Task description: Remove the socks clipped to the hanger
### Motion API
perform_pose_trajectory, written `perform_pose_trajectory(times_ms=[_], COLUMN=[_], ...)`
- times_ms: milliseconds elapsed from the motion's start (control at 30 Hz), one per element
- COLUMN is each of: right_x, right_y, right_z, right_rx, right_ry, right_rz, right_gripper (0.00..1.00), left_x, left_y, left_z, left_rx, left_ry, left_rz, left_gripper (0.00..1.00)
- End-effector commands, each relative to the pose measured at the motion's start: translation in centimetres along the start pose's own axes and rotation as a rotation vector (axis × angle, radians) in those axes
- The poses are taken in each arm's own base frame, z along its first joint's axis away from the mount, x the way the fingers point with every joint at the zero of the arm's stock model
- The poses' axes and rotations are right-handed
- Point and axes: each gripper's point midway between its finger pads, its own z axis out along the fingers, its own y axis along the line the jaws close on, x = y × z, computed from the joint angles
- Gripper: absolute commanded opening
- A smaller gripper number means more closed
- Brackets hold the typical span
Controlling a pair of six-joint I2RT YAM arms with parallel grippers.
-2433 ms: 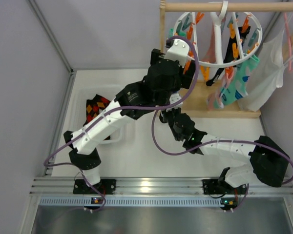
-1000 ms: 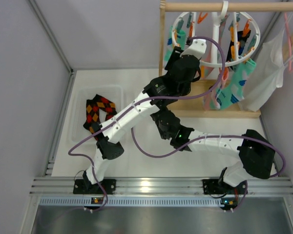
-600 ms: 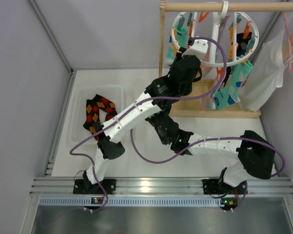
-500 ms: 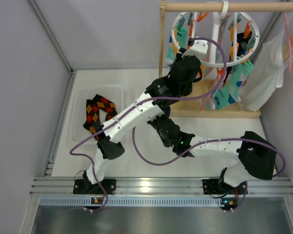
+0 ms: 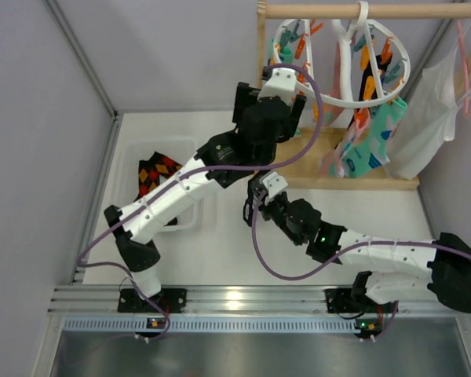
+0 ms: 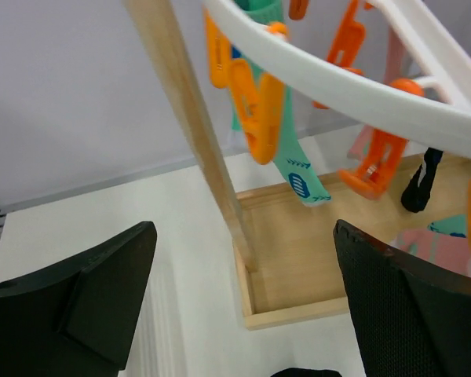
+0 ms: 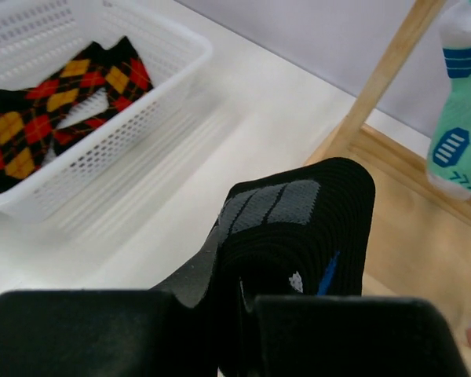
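Note:
The white hanger hangs from a wooden rod, orange and teal clips along its ring. Clipped socks dangle from it: a teal sock, a pink one, a black one and a mint sock at the left. My left gripper is open and empty beside the ring's left edge. In the left wrist view the hanger ring and an orange clip are above its spread fingers. My right gripper is shut on a black sock with grey patches, low over the table.
A white basket at the left holds argyle socks. The wooden post and wooden base tray stand under the hanger. A pink hanger with a white garment hangs at the far right.
My left gripper has opened wide and drawn back left from inside the ring, which now hangs tilted. The right arm has drawn back a little, its gripper still shut.

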Motion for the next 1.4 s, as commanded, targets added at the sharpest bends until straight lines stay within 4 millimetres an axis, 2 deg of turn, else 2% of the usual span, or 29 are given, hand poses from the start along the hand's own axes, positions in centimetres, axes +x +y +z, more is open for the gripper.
perform_pose_trajectory(times_ms=[0,133,267,333,400,433,500,567,600,633,667,700,733,767,800,833,867,900,933,967,1000,1033,1067,1167,1200,1267,1300,1333,1367], right_x=[-1.8,-4.6,-6.1,-6.8,-7.9,-10.2,-9.0,-10.6,-10.4,-13.8,-11.9,-11.4,-14.5,-12.2,-13.9,-11.1,-10.9,-12.8,-10.1,-11.1,-10.5,-9.4,-9.5,-9.7,-11.7,-12.7,-10.9,-13.3,-13.5], right_y=[1.7,2.7,4.2,4.9,6.0,5.9,7.4,8.9,9.5,9.7,11.0,11.6,11.7,13.0,13.2,14.5,14.9,15.1,16.1,16.3,16.5,16.7,16.7,15.3,14.3,12.4,11.0,9.1,7.9], right_z=[-0.6,-0.5,0.8,1.6,3.2,4.1,6.4,9.1,9.9,10.8,12.7,13.4,14.4,16.2,16.8,18.5,19.1,19.7,20.7,21.2,21.6,22.0,22.0,21.5,20.6,19.9,19.6,18.0,17.2], right_rx=[-0.146,-0.255,-0.364,-0.395,-0.444,-0.45,-0.489,-0.532,-0.547,-0.559,-0.581,-0.596,-0.6,-0.617,-0.626,-0.64,-0.648,-0.655,-0.669,-0.672,-0.672,-0.666,-0.662,-0.633,-0.615,-0.583,-0.554,-0.524,-0.507], right_ry=[-0.03,-0.056,-0.039,-0.04,-0.046,-0.082,-0.027,-0.035,-0.008,-0.065,-0.016,0.018,-0.036,0.014,0.004,0.059,0.069,0.032,0.093,0.07,0.084,0.107,0.104,0.108,0.086,0.075,0.119,0.087,0.086], right_rz=[0.099,0.136,0.132,0.128,0.125,0.128,0.102,0.089,0.083,0.087,0.081,0.076,0.081,0.079,0.079,0.079,0.082,0.09,0.097,0.103,0.105,0.112,0.117,0.124,0.155,0.169,0.173,0.202,0.218], right_gripper=[0.0,0.0,0.01,0.01,0.01,0.01,0.01,0.01,0.01,0.02,0.02,0.02,0.02,0.03,0.04,0.04,0.04,0.05,0.07,0.15,0.36,0.83,0.92,0.99,0.99,1.0,0.99,0.99,0.99], left_x=[-4.2,-2.7,-1.0,0.4,1.2,1.4,2.0,2.5,2.7,3.3,3.6,3.8,4.2,4.3,4.4,4.6,4.7,4.8,4.9,4.9,4.9,4.9,5.0,4.7,4.7,4.6,4.8,5.0,5.2], left_y=[5.9,12.3,19.5,21.3,23.7,24.7,26.5,28.2,28.3,28.6,29.4,29.7,29.8,30.4,30.6,31.0,30.8,31.0,31.1,30.6,30.3,30.1,29.6,27.0,26.5,25.2,24.4,23.1,22.4], left_z=[-4.1,-7.1,-11.8,-13.1,-15.2,-16.1,-18.0,-19.6,-19.9,-20.1,-20.7,-21.0,-21.2,-21.7,-21.9,-22.3,-22.5,-22.8,-23.1,-23.0,-22.9,-22.8,-22.5,-21.2,-21.1,-20.7,-20.4,-19.9,-19.6], left_rx=[-0.086,-0.297,-0.515,-0.572,-0.596,-0.625,-0.638,-0.67,-0.669,-0.677,-0.695,-0.705,-0.713,-0.715,-0.709,-0.707,-0.69,-0.698,-0.692,-0.661,-0.635,-0.612,-0.58,-0.404,-0.364,-0.291,-0.264,-0.225,-0.218], left_ry=[-0.085,-0.079,-0.089,-0.082,-0.093,-0.097,-0.105,-0.11,-0.108,-0.1,-0.1,-0.099,-0.093,-0.098,-0.102,-0.104,-0.105,-0.104,-0.105,-0.105,-0.107,-0.109,-0.111,-0.131,-0.137,-0.144,-0.144,-0.135,-0.129], left_rz=[-0.176,-0.207,-0.233,-0.22,-0.245,-0.252,-0.27,-0.287,-0.283,-0.259,-0.264,-0.263,-0.249,-0.267,-0.277,-0.289,-0.295,-0.301,-0.308,-0.307,-0.309,-0.308,-0.307,-0.332,-0.346,-0.37,-0.38,-0.361,-0.35], left_gripper=[0.98,0.98,0.98,0.98,0.98,0.98,0.98,0.98,0.98,0.98,0.98,0.98,0.98,0.98,0.98,0.98,0.98,0.98,0.98,0.98,0.98,0.98,0.98,0.98,0.98,0.98,0.98,0.98,0.98])
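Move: With the black sock already pinched in the right hand, the basket's middle lies about 33 cm to that hand's left, 8 cm ahead and 18 below. The argyle socks inside lie about 9 ahead and 31 left; the wooden stand's left post foot is 22 ahead and 2 left. The basket lies about 33 cm left of the empty left hand, level fore and aft, 38 below; the hanger ring's middle is 12 ahead and 16 right of it, slightly above. Swinging mainly left and somewhat forward, the right hand carries the black sock about 27 cm towards the basket in a rising, then sinking arc, turns some 35 degrees counter-clockwise, tips its fingers down and opens wide to let go, then eases back right. The wide-open left hand clears the hanger, travelling about 30 cm left and 16 back while turning counter-clockwise. ##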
